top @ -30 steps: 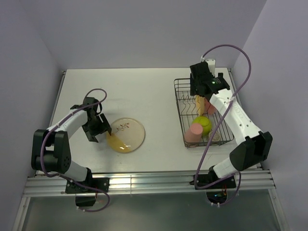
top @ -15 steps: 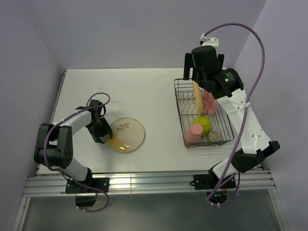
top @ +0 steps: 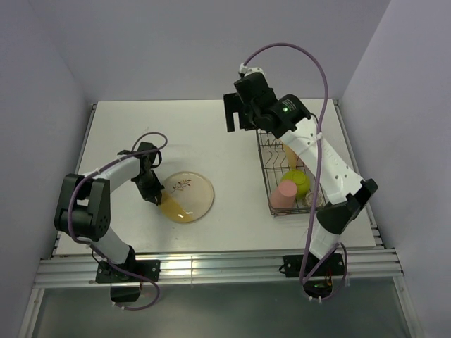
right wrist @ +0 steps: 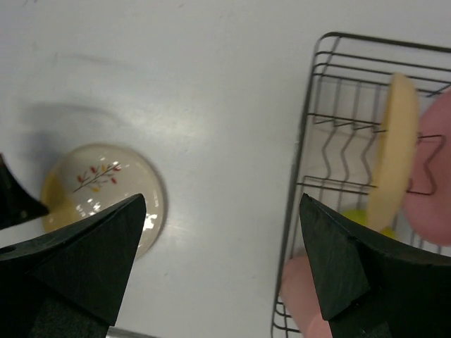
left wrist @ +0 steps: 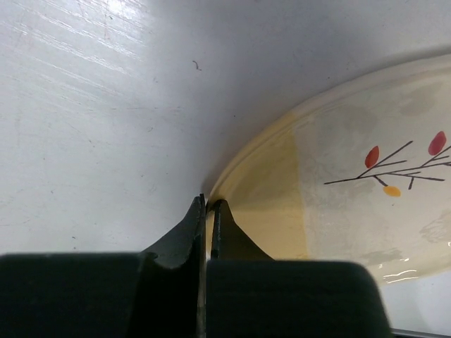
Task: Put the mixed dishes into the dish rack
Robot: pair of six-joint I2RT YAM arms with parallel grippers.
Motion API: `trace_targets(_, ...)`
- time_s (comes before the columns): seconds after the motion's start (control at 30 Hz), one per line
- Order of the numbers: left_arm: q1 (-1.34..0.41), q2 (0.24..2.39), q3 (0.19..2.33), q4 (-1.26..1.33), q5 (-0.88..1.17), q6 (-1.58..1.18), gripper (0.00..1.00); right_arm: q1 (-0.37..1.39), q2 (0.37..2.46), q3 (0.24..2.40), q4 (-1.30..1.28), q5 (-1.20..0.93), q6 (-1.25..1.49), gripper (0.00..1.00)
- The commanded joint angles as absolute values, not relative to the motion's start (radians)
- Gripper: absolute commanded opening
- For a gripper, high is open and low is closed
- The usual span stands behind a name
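Note:
The cream-and-yellow plate (top: 187, 196) with a twig motif lies flat on the white table. My left gripper (top: 153, 197) is low at its left rim, shut on the yellow edge (left wrist: 232, 186), one fingertip outside and one over the plate. My right gripper (top: 242, 123) hangs high above the table just left of the dish rack (top: 266, 165), open and holding nothing (right wrist: 222, 199). In the rack an orange plate (right wrist: 394, 148) and a pink plate (right wrist: 437, 176) stand upright. A lime-green bowl (top: 299, 181) and a pink cup (top: 285, 193) sit at its near end.
The rack stands against the right side of the table, near the right wall. Purple cables loop from both arms. The table's left edge (top: 88, 141) and the back wall bound the space.
My left gripper closed onto the plate's left rim. My right arm lifted out of the rack and swung left, still open.

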State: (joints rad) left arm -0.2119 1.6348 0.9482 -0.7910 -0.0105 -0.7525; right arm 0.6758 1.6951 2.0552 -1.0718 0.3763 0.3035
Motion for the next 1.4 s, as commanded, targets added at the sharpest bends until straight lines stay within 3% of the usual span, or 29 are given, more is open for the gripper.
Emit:
trace_targets(0.0,-0.213,1.680,0.928,-0.689,-0.094,-0.778,0.00,0.681,1.703,2.069,-1.066,0.156,0.347,0.97)
trace_targets(0.33,-0.155,1.686,1.089,-0.749,0.037,-0.790,0.00,0.709,1.785,1.905,-0.948,-0.185,0.449,0.97)
trace_targets(0.5,-0.103,1.707,1.126,-0.741,0.103,-0.808,0.00,0.733,1.853,1.872,-0.914,-0.252,0.508,0.97)
trace_targets(0.9,-0.063,1.723,1.216,-0.718,0.268,-0.903,0.00,0.735,1.871,1.568,-0.505,-0.457,0.837,1.00)
trace_targets(1.37,-0.063,1.701,1.207,-0.729,0.278,-0.900,0.00,0.772,1.879,1.296,-0.120,-0.468,1.333,1.00)
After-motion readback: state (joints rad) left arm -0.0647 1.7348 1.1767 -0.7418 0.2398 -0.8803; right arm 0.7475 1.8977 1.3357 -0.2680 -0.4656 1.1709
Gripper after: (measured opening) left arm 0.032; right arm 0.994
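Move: The left fingers already pinch the patterned plate's left rim, the plate's middle about 9 cm to their right and 2 ahead, nearly level with them; the dish rack's middle is some 46 cm right and 14 ahead. From the open right hand, the plate's middle lies roughly 24 cm left, 9 back and 32 below. The rack is about 12 cm right, 3 ahead and 28 below, its pink cup some 10 right, 8 back and 27 below. Keeping its pinch on the plate's left rim, the left hand carries the plate forward about 9 cm and lifts it about 4, rolling its right side up and turning slightly counter-clockwise. The right hand, wide open, swings left and down, about 20 cm each way, drawing back somewhat as it comes in towards the plate's near-right side and pitches and rolls strongly. ##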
